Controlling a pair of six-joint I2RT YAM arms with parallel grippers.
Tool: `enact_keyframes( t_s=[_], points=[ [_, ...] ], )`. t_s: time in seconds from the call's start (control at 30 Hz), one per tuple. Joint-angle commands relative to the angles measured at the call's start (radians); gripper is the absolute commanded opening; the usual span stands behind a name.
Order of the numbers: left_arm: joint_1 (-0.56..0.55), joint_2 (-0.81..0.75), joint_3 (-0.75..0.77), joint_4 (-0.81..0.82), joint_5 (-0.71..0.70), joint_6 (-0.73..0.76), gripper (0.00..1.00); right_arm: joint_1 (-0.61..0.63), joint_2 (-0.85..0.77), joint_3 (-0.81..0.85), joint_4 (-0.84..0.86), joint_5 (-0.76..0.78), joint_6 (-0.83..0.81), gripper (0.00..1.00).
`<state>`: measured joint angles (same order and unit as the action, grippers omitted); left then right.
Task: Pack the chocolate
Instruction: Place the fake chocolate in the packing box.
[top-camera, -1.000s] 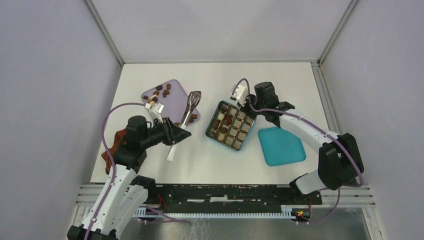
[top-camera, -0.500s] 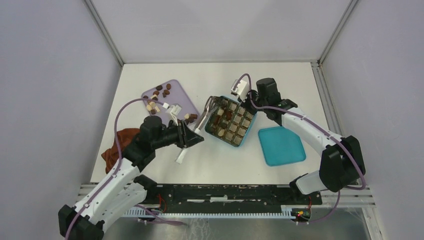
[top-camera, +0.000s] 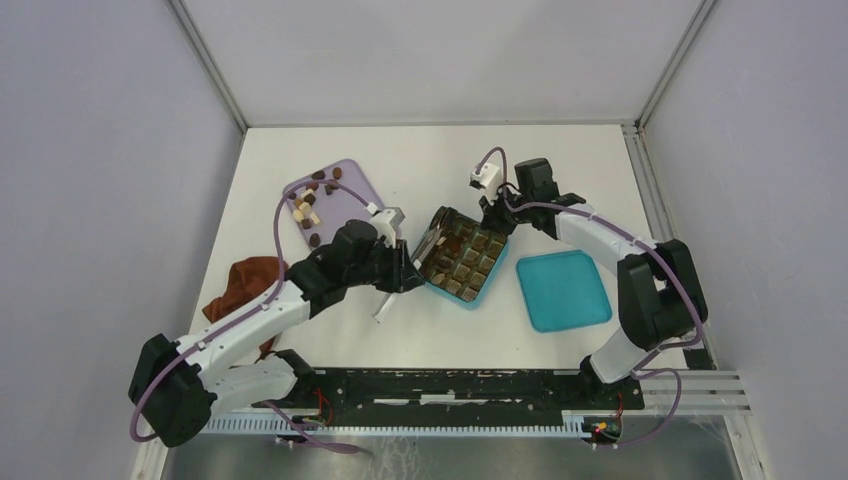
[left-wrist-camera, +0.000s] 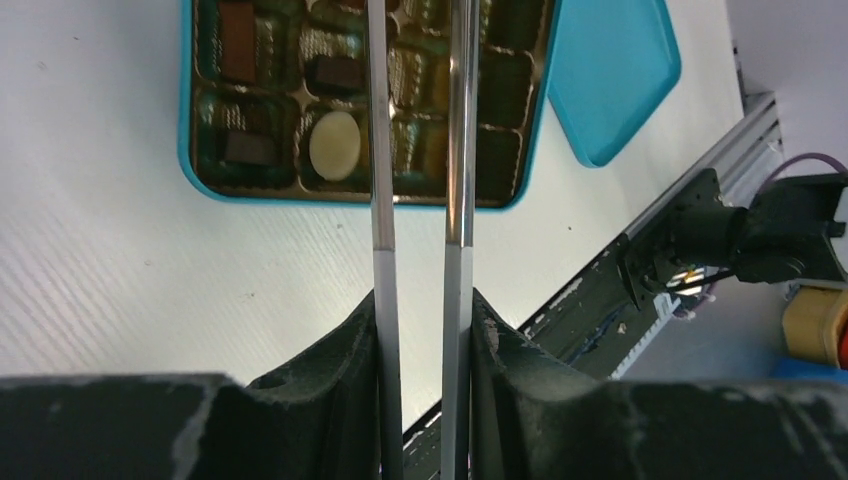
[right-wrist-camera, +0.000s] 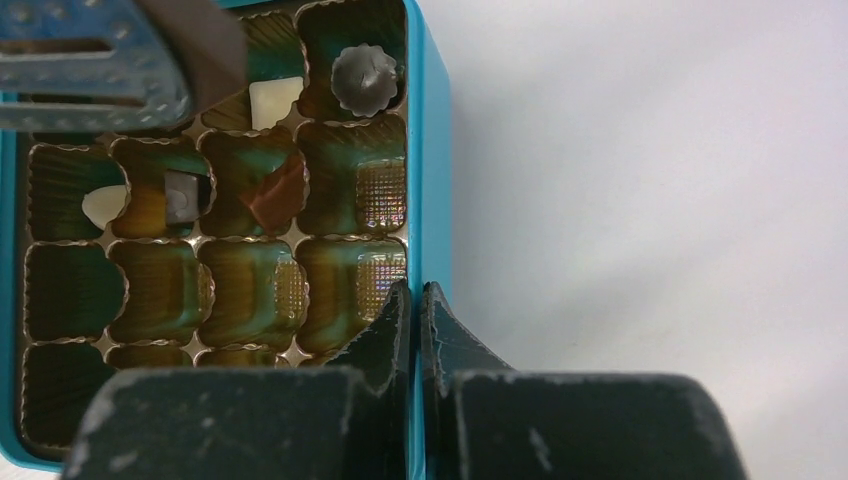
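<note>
Several small chocolate pieces (top-camera: 308, 208) lie on the lilac tray (top-camera: 352, 192). More sit in cells of the teal box (top-camera: 497, 272): a cream round one (left-wrist-camera: 334, 143), a dark block (left-wrist-camera: 337, 72) and a reddish-brown one (right-wrist-camera: 275, 192). My left gripper (left-wrist-camera: 423, 300) is shut on a pair of metal tongs (left-wrist-camera: 380, 150), whose tips (top-camera: 433, 238) hang over the box's left cells. A dark shape (right-wrist-camera: 205, 45) shows at the tong tips; I cannot tell if it is a chocolate. My right gripper (right-wrist-camera: 413, 300) is shut on the box's wall (right-wrist-camera: 421, 150) at its far corner.
The teal lid (top-camera: 563, 290) lies flat to the right of the box. A reddish-brown cloth (top-camera: 243, 281) is bunched near the table's left edge, beside the left arm. The arms' base rail (top-camera: 450, 385) runs along the near edge.
My left arm has swung right from the lilac tray, carrying the tongs over the teal box. The box has turned a little in my right gripper's hold.
</note>
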<state>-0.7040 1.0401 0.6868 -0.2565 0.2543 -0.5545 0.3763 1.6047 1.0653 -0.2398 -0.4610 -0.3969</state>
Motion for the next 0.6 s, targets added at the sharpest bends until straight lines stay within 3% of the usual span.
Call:
enact_keyframes(
  t_s=[0.0,0.3,0.57],
  points=[
    [-0.013,0.063,0.116,-0.04,-0.128,0.059,0.02,-0.007,0.045,0.016,0.068,-0.12,0.069,0.0],
    [-0.048,0.184,0.226,-0.151,-0.133,0.056,0.02,-0.02,0.109,0.028,0.064,-0.129,0.096,0.0],
    [-0.098,0.271,0.303,-0.245,-0.172,0.051,0.03,-0.035,0.158,0.035,0.044,-0.149,0.089,0.07]
  ],
)
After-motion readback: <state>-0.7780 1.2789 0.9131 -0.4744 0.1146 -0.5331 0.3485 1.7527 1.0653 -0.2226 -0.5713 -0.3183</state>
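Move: The empty cell that seems meant for the dark chocolate in the tongs' tips lies roughly 10 cm ahead of the left hand, 10 cm to its right and 8 cm below. From the right hand, pinching the raised packing box's far rim, that cell is about 5 cm left, 1 cm ahead and 2 cm lower. Beside it are a scalloped dark chocolate, 2 cm farther out and 3 cm left of it, and a brown curved chocolate, 3 cm nearer and 2 cm left of it. Downward about 5 cm goes the right hand, keeping the box's rim pinched and tipping some 10 degrees further down, to set the box towards the table. The left hand, still gripping the tongs, first reaches about 2 cm forward, then draws back 1 cm while sinking 2 cm and rolling its left side up, so the dark chocolate in the tips dips over the box towards the empty cell. ##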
